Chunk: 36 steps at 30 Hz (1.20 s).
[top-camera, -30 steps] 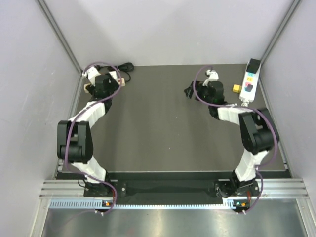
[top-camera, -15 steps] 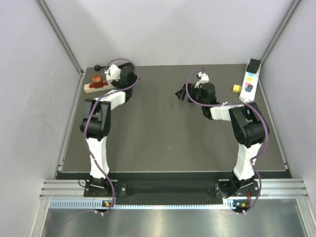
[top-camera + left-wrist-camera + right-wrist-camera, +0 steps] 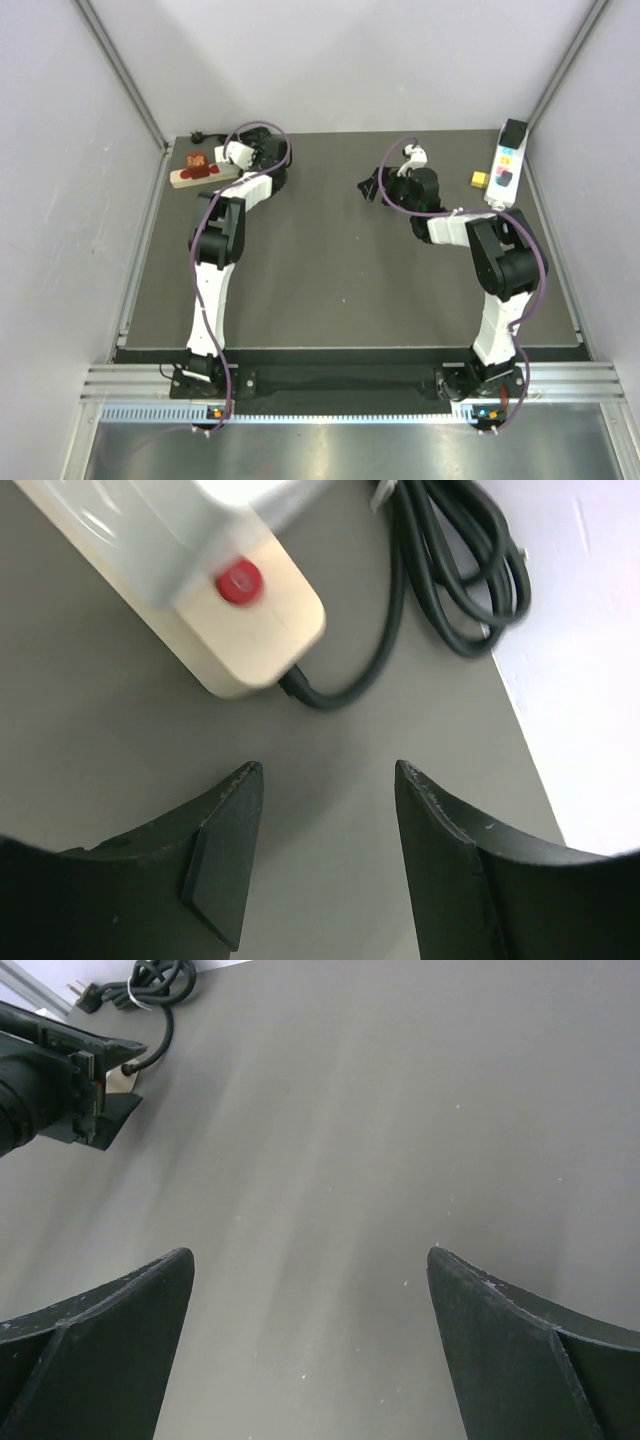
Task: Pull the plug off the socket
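A cream socket strip (image 3: pixel 203 173) lies at the far left of the dark table, with a reddish-brown plug (image 3: pixel 197 160) seated on top. In the left wrist view the socket strip (image 3: pixel 235 610) shows its red switch (image 3: pixel 240 581), and a pale blurred block (image 3: pixel 215 505) stands on it at the top edge. My left gripper (image 3: pixel 230 160) (image 3: pixel 325 780) hovers just off the strip's switch end, open, nothing between its fingers. My right gripper (image 3: pixel 372 186) (image 3: pixel 310 1270) hangs wide open over bare table at the middle back.
The strip's black cord (image 3: pixel 450 570) coils against the back wall, its own plug (image 3: pixel 200 136) lying loose. A white control box (image 3: pixel 505 165) and a small yellow block (image 3: pixel 481 179) sit at the far right. Enclosure walls close in the left, right and back.
My left arm has swung from the left edge to a straight reach along the back, just right of the strip. Its jaws have narrowed. The right gripper shifted slightly left.
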Motion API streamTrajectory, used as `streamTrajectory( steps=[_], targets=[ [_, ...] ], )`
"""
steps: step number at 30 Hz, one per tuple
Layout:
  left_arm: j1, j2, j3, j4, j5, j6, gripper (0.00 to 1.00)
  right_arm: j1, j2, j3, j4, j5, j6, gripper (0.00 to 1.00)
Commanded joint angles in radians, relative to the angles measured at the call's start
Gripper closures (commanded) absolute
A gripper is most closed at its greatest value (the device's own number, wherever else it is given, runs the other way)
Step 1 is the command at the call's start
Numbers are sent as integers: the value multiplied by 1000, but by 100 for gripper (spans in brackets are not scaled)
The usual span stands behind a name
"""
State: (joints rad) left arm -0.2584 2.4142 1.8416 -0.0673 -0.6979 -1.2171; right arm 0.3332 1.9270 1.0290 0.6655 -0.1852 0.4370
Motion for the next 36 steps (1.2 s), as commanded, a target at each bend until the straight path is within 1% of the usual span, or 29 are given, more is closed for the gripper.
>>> streamTrajectory(
  steps=[1, 8, 11, 13, 16, 17, 19, 20, 22, 23, 24, 25, 26, 27, 31, 33, 34, 35, 36],
  targets=[
    [10, 14, 42, -34, -103, -50, 40, -8, -57, -4, 77, 3, -15, 0],
    [39, 88, 119, -39, -112, -13, 41, -11, -45, 2, 86, -13, -4, 0],
    [47, 130, 194, -49, -114, -4, 41, -14, -42, 3, 86, -17, 0, 0],
    [51, 157, 217, -36, -107, 7, 45, -14, -39, 6, 86, -19, 2, 0],
    [53, 193, 272, -37, -97, 21, 48, -14, -36, 13, 85, -22, 2, 0],
    [54, 200, 287, -35, -92, 24, 51, -14, -34, 14, 83, -23, 3, 0],
    [54, 207, 288, -22, -81, 22, 55, -16, -33, 19, 83, -23, 3, 0],
    [54, 209, 286, -17, -78, 28, 60, -14, -33, 20, 79, -25, 5, 0],
    [54, 210, 283, -14, -77, 43, 66, -16, -31, 23, 74, -23, 3, 0],
    [54, 209, 274, -12, -78, 50, 74, -16, -30, 23, 72, -23, 3, 0],
    [54, 206, 263, -9, -78, 54, 76, -14, -29, 25, 69, -23, 3, 0],
    [56, 192, 252, -2, -72, 54, 84, -14, -31, 28, 68, -23, 2, 0],
    [57, 183, 217, 7, -66, 56, 88, -14, -31, 26, 68, -23, 2, 0],
    [57, 171, 196, 20, -58, 62, 100, -16, -30, 26, 66, -23, 2, 0],
    [53, 62, 69, 60, -32, 134, 100, -16, -23, 40, 54, -28, 2, 0],
    [53, 11, -43, 110, -11, 157, 100, -16, -17, 52, 43, -33, 5, 0],
    [51, -45, -86, 130, -5, 174, 100, -16, -10, 58, 27, -37, 6, 0],
    [47, -78, -172, 158, -2, 180, 100, -16, -7, 65, 19, -40, 6, 0],
    [42, -107, -218, 184, -2, 185, 100, -16, -5, 71, 16, -43, 9, 0]
  ],
)
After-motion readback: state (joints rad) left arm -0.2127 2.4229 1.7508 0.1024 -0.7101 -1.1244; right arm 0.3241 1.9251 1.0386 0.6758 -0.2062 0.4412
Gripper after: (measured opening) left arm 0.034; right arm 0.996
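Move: The black cord, where it leaves the right end of the socket strip, lies about 4 cm ahead of the left hand, 4 cm to its left and 2 cm below. From that hand the white plug block stands some 11 cm left and 3 cm ahead, the socket's middle 15 cm left and 2 cm ahead, the coiled cord about 13 cm ahead and 3 cm left. From the right hand the cord exit is roughly 16 cm ahead, 32 cm left and 7 cm lower. The cord beside the socket's end is what the left hand goes for: it slides left, then forward, about 4 cm each way, and sinks a little over 1 cm, turning slightly counter-clockwise. The half-open fingers then close fully and pinch the cord close to the socket, and the hand draws back about 3.5 cm towards the base, keeping its hold. ##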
